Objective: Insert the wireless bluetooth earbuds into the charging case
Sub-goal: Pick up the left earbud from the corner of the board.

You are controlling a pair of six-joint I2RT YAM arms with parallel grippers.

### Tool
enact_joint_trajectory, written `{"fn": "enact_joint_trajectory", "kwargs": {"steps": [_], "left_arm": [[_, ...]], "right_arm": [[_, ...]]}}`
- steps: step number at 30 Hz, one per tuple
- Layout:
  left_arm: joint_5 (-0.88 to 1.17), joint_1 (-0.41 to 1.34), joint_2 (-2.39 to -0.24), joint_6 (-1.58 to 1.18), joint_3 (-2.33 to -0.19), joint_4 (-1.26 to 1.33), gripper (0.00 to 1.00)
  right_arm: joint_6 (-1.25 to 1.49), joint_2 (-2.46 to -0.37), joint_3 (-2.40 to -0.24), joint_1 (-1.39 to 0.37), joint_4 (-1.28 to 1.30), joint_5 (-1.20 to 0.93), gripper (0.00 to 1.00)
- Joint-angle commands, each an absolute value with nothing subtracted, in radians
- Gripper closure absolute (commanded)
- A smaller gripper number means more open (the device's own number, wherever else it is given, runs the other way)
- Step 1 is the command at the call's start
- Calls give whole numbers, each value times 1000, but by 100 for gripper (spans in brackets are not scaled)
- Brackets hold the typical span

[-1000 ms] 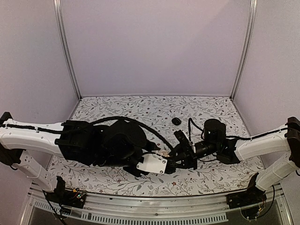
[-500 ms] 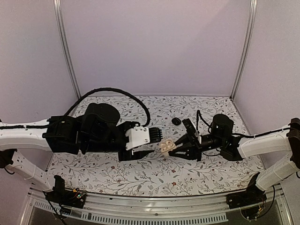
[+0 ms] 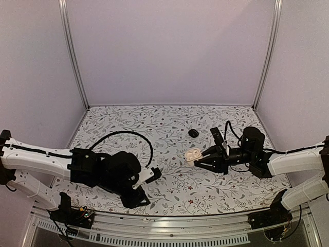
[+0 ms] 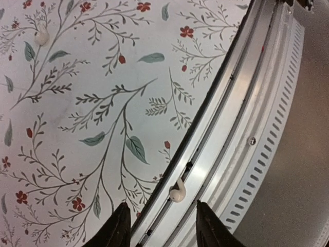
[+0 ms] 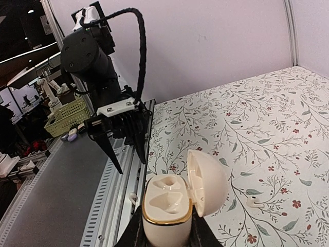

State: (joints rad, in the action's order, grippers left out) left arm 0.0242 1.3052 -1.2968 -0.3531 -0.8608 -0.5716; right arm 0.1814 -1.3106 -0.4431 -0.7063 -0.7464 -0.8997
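Note:
My right gripper [image 5: 164, 237] is shut on the cream charging case [image 5: 165, 212], held upright with its lid [image 5: 209, 181] swung open and both sockets empty. The top view shows the case [image 3: 194, 155] above the table's right middle. One white earbud [image 4: 178, 193] lies in the groove of the metal rail at the table's front edge, and it also shows below the case as the earbud on the rail [image 5: 132, 197]. My left gripper [image 4: 163, 229] hangs open just above it, a finger on each side, nothing held. A second white earbud [image 5: 255, 202] lies on the floral cloth.
A small black pebble-like object [image 3: 193, 133] sits on the cloth behind the case. The slotted metal rail [image 4: 267, 128] runs along the table's front edge with dark floor beyond. A green basket [image 5: 64, 116] stands off the table. Purple walls close in three sides.
My left arm has swung away from the case at mid-table, back and down to the front rail. The right gripper has carried the open case a little to the right.

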Motion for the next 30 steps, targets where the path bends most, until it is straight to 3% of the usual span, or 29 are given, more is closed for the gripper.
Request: {"fn": "enact_joint_trajectory", "kwargs": {"steps": [1,9,16,21,30], "left_arm": [[111,1373,-1278,-568,-791,-611,60],[62,1494,-1267,-476,-703,-488,58],[-13,1478,-1104,-352,-520,-208,55],[-24,1467,-1154,-365,-564,-273,56],[-54,1534,-1439,-360,-747,-523,58]], "right_arm": [[187,-1299,-431,-698,-745,-902,100],[181,-1305,-431,-696,-738,-918,100],[183,-1290,-431,-696,-731,-922,100],[179,-1293,-437,-696,-729,-930,100],[178,-1295,-437,-695,-726,-937,100]]}}
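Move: The left earbud lies on the metal rail at the board's near edge, about 4 cm back, 2 cm right and 10 cm below the open left hand. The other earbud is on the board, some 17 cm ahead of that hand, 3 cm right and 10 cm below. The case is held in the right hand; from there the left earbud is roughly 16 cm back, 22 cm left and 19 cm below. The left hand goes back and down, about 6 cm each, towards the rail earbud, fingers staying open. ##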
